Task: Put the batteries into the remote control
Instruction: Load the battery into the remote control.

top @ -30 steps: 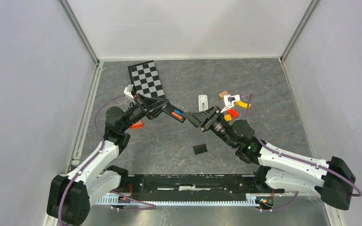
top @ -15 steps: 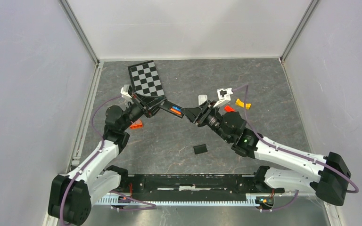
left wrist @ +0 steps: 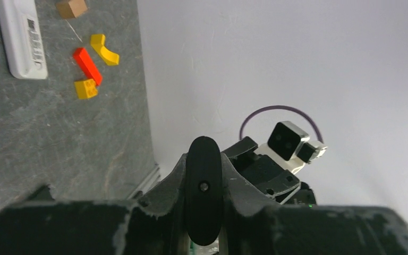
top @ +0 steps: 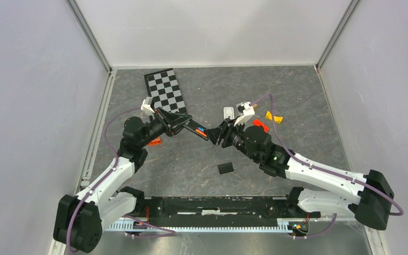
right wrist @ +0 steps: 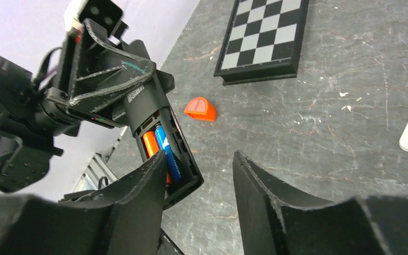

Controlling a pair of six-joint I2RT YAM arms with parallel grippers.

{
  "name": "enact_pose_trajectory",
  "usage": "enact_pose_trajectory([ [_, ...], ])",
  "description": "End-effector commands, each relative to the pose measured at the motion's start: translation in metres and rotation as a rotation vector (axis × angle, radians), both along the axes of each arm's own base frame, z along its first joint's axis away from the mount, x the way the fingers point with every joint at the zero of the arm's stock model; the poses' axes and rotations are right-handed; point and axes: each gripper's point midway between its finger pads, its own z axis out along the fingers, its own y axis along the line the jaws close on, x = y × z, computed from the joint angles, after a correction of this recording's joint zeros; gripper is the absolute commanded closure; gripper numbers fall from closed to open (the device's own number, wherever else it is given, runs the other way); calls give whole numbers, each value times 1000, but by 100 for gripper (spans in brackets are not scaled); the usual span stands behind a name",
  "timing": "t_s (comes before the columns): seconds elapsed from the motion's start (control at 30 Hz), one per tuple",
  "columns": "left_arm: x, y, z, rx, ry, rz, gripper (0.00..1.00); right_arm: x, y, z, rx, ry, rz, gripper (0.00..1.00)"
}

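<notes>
My left gripper point(top: 182, 122) is shut on a black remote control point(top: 193, 127) and holds it above the table with its open compartment turned up. In the compartment lie the batteries, one orange point(right wrist: 149, 143) and one blue point(right wrist: 166, 151), side by side. In the left wrist view the remote's rounded end point(left wrist: 204, 197) stands pinched between the jaws. My right gripper point(right wrist: 201, 160) is open at the remote's free end. Its left finger point(right wrist: 138, 196) covers part of the orange battery, and I cannot tell whether it touches it. Nothing is between its fingers.
A small black cover piece point(top: 225, 168) lies on the table near the arms. A white remote point(top: 228, 113) and red point(top: 260, 126) and yellow point(top: 272, 116) blocks lie at the back right. A checkerboard point(top: 166, 91) and an orange piece point(top: 154, 141) lie at the left.
My right gripper has come down a little at the remote's end, and its jaws have narrowed. The left gripper has kept hold of the remote and tipped it slightly.
</notes>
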Motion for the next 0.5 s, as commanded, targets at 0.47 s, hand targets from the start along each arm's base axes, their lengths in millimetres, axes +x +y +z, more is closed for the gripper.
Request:
enact_pose_trajectory([
  [0.47, -24, -4, 21, 274, -449, -88, 98, -17, -4, 16, -201, -195, 235, 21],
])
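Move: The battery bay of the remote control, with an orange and a blue battery in it, lies about 5 cm left and 2 cm ahead of the right hand, roughly 1 cm lower. Some 20 cm below that hand, the white remote lies 9 cm ahead and 8 cm right, the battery cover about 15 cm back and 7 cm right. From the left hand, still gripping the remote control, the bay is some 6 cm right, 4 cm back and 1 cm lower. The right hand opens and backs off rearward-right about 2 cm, as the left rolls the held remote some 20 degrees. ##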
